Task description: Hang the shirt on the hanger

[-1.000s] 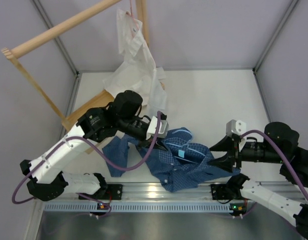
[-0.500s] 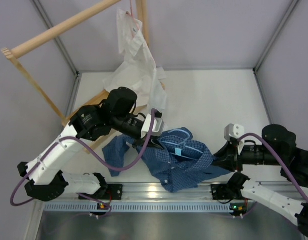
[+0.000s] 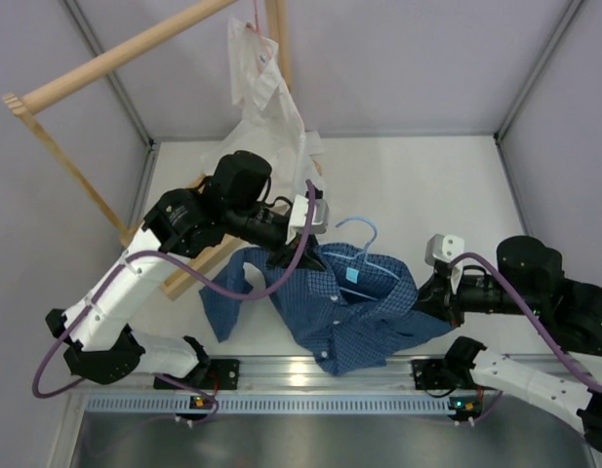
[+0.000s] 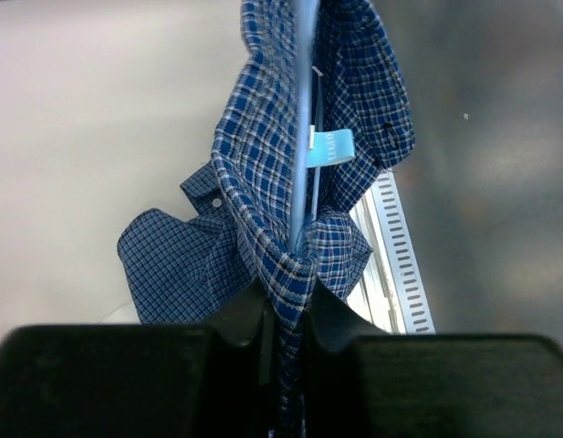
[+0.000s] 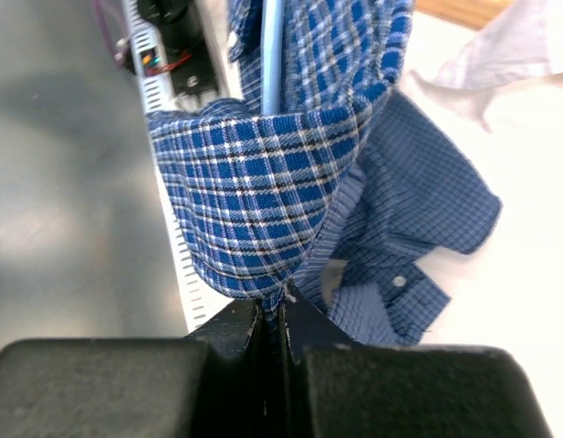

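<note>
The dark blue checked shirt (image 3: 349,317) hangs stretched between my two grippers above the table's near edge. My left gripper (image 3: 299,255) is shut on the shirt's left shoulder (image 4: 286,265). At the opposite shoulder (image 5: 263,219), my right gripper (image 3: 425,297) is pinched shut on the cloth. The thin light-blue hanger (image 3: 364,255) sits inside the collar, with its hook sticking up above the shirt. Its wire (image 4: 304,109) runs down between the fabric layers in the left wrist view, and shows as a pale blue wire (image 5: 272,55) in the right wrist view. A sleeve (image 3: 227,297) droops toward the table on the left.
A white shirt (image 3: 266,117) hangs on a pinkish hanger from the wooden rack (image 3: 115,54) at the back left, its tail lying on the table. The metal rail (image 3: 310,375) with both arm bases runs along the near edge. Grey walls (image 3: 564,146) enclose the table.
The right gripper has closed on the shirt's right shoulder. The left gripper lifted its side, the shirt spread out between them and the hanger's hook came into view.
</note>
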{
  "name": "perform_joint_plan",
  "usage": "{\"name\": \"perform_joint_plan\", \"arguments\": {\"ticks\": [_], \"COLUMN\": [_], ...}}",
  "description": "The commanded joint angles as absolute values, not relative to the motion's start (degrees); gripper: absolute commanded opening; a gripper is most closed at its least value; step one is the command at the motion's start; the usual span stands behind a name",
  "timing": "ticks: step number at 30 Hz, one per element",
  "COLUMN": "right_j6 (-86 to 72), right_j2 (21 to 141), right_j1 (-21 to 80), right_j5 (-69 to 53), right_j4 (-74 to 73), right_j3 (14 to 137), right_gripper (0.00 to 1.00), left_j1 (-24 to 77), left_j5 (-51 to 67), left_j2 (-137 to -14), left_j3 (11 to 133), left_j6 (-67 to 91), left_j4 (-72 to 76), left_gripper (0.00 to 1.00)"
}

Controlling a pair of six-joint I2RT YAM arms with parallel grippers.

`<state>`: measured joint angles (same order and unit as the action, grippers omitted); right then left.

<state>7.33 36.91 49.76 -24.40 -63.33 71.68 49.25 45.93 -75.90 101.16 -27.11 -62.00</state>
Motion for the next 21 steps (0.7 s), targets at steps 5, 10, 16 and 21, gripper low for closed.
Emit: {"name": "perform_joint_plan", "arguments": {"ticks": [5,10,16,21], "right_j6": [5.63,4.31,3.25,1.58], "right_j2": [32.79,31.20,31.55,33.48], "right_j1": [50.54,50.54,50.54,50.54], "right_j5": [-14.33,-10.29,-10.37,-10.28], "right_j4": [-52.83,-49.13,-47.55,-42.73], "right_j3": [73.04,72.77,72.33,72.86], "right_gripper": [0.00,0.00,0.00,0.00], "left_j1": [48.78,48.60,48.52,48.52], "left_j5": [27.38,18.82,2.94,-29.57], "left_j2": [-72.08,-70.14,-67.51,-64.17], "left_j3": [101.43,100.72,99.32,102.39], "left_j6": [-16.89,-13.54,-8.80,5.43], "left_j4": [-48.80,-45.01,-38.95,-34.81], "left_gripper": [0.69,0.82,0.98,0.98]}}
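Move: The left hand holds the blue shirt's shoulder over the hanger. The hanger's hook is about 8 cm to its right, 6 cm ahead and slightly higher; the white shirt's hanging end is some 14 cm ahead, 4 cm left and 10 cm below. From the right hand, gripping the other shoulder, the hook lies about 12 cm left, 12 cm ahead and 5 cm up. Left opens wide, releases the shoulder and swings forward-up about 15 cm counter-clockwise; right, still gripping, lifts forward-up about 5 cm. ##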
